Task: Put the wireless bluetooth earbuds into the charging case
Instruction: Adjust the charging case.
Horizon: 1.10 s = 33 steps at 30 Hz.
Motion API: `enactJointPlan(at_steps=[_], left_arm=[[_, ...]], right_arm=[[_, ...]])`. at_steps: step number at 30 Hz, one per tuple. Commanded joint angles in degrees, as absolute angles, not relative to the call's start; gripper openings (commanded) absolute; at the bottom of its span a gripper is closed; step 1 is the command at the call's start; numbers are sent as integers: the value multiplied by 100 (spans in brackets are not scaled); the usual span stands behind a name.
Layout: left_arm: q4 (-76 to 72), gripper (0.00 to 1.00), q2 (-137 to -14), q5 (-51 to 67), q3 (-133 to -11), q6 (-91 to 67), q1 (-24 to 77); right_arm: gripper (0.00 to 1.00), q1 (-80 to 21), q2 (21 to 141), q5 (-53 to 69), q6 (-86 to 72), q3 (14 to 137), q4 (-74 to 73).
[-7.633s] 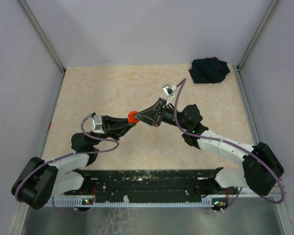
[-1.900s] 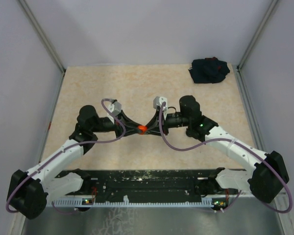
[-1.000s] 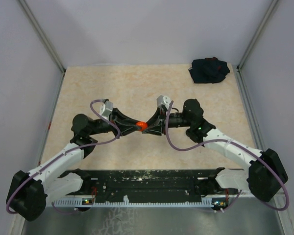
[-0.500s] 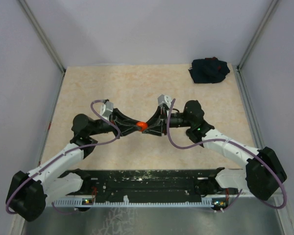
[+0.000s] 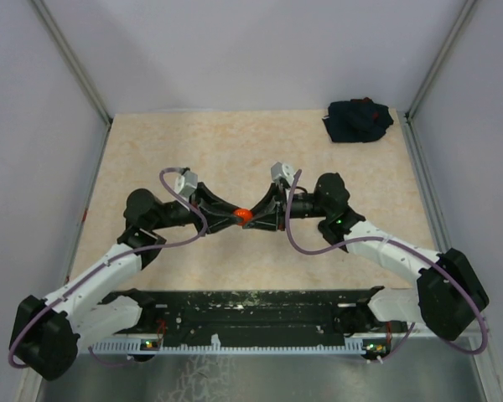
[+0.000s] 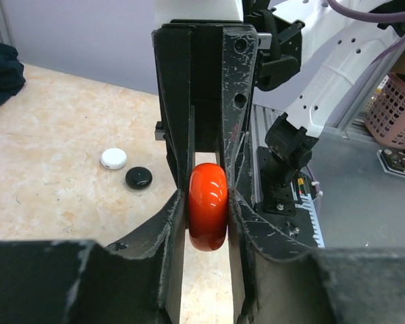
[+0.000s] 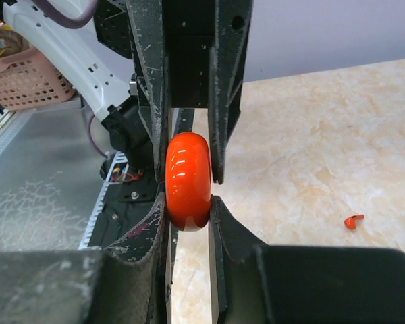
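A glossy red round charging case (image 5: pixel 244 215) hangs above the middle of the table, pinched from both sides. My left gripper (image 5: pixel 233 216) comes in from the left and is shut on the case (image 6: pixel 208 206), which shows edge-on between its fingers. My right gripper (image 5: pixel 256 216) comes in from the right and is shut on the same case (image 7: pixel 187 181). Each wrist view has the other gripper's fingers just beyond the case. One tiny red earbud (image 7: pixel 354 221) lies on the table in the right wrist view. The other earbuds are out of view.
A white puck (image 6: pixel 113 158) and a black puck (image 6: pixel 139 177) lie side by side on the tabletop in the left wrist view. A dark cloth bundle (image 5: pixel 358 121) sits in the back right corner. The black base rail (image 5: pixel 251 310) runs along the near edge.
Both arms stay almost still around the red case. The left arm has edged slightly to the right over the last second.
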<state>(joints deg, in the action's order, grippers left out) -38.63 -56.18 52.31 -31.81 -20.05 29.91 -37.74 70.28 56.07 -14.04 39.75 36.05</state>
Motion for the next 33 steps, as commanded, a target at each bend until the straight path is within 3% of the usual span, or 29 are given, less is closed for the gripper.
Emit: enactJointPlan(at_steps=[1, 8, 28, 33], left_arm=[[-3388, 38, -5540, 5051, -3455, -1881, 3002], [-2881, 47, -5478, 4740, -3667, -1937, 2995], [-2409, 59, -5398, 3919, -3797, -2062, 2911], [-2329, 67, -5370, 3868, -3825, -2027, 2898]], right_arm=[[0, -3823, 6992, 5876, -1328, 3971, 4160], [0, -3823, 6970, 6005, -1281, 3889, 4337], [0, -3825, 6983, 6090, -1155, 3790, 4333], [0, -3800, 6988, 6004, -1159, 3764, 4333]])
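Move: Between the two hands hangs the closed orange charging case: its middle is only about 1 cm to the right of the left hand's point, level with it, and about 1 cm to the left of the right hand's point. From the left hand, a loose orange earbud lies on the table some 15 cm ahead, 10 cm to the left and 20 cm below. The black case is roughly 9 cm ahead and 27 cm right, and the white case 15 cm ahead and 31 cm right, both on the table. Spreading its fingers to about twice their gap, the left hand lets go of its pinch and shifts about 3 cm forward, turning some 10 degrees counter-clockwise and rolling slightly. Its front finger comes clear while the finger nearer the base ends wedged between lid and body of the case, bearing the lid forward. The right hand keeps its grip on the body, easing back about 1 cm. ##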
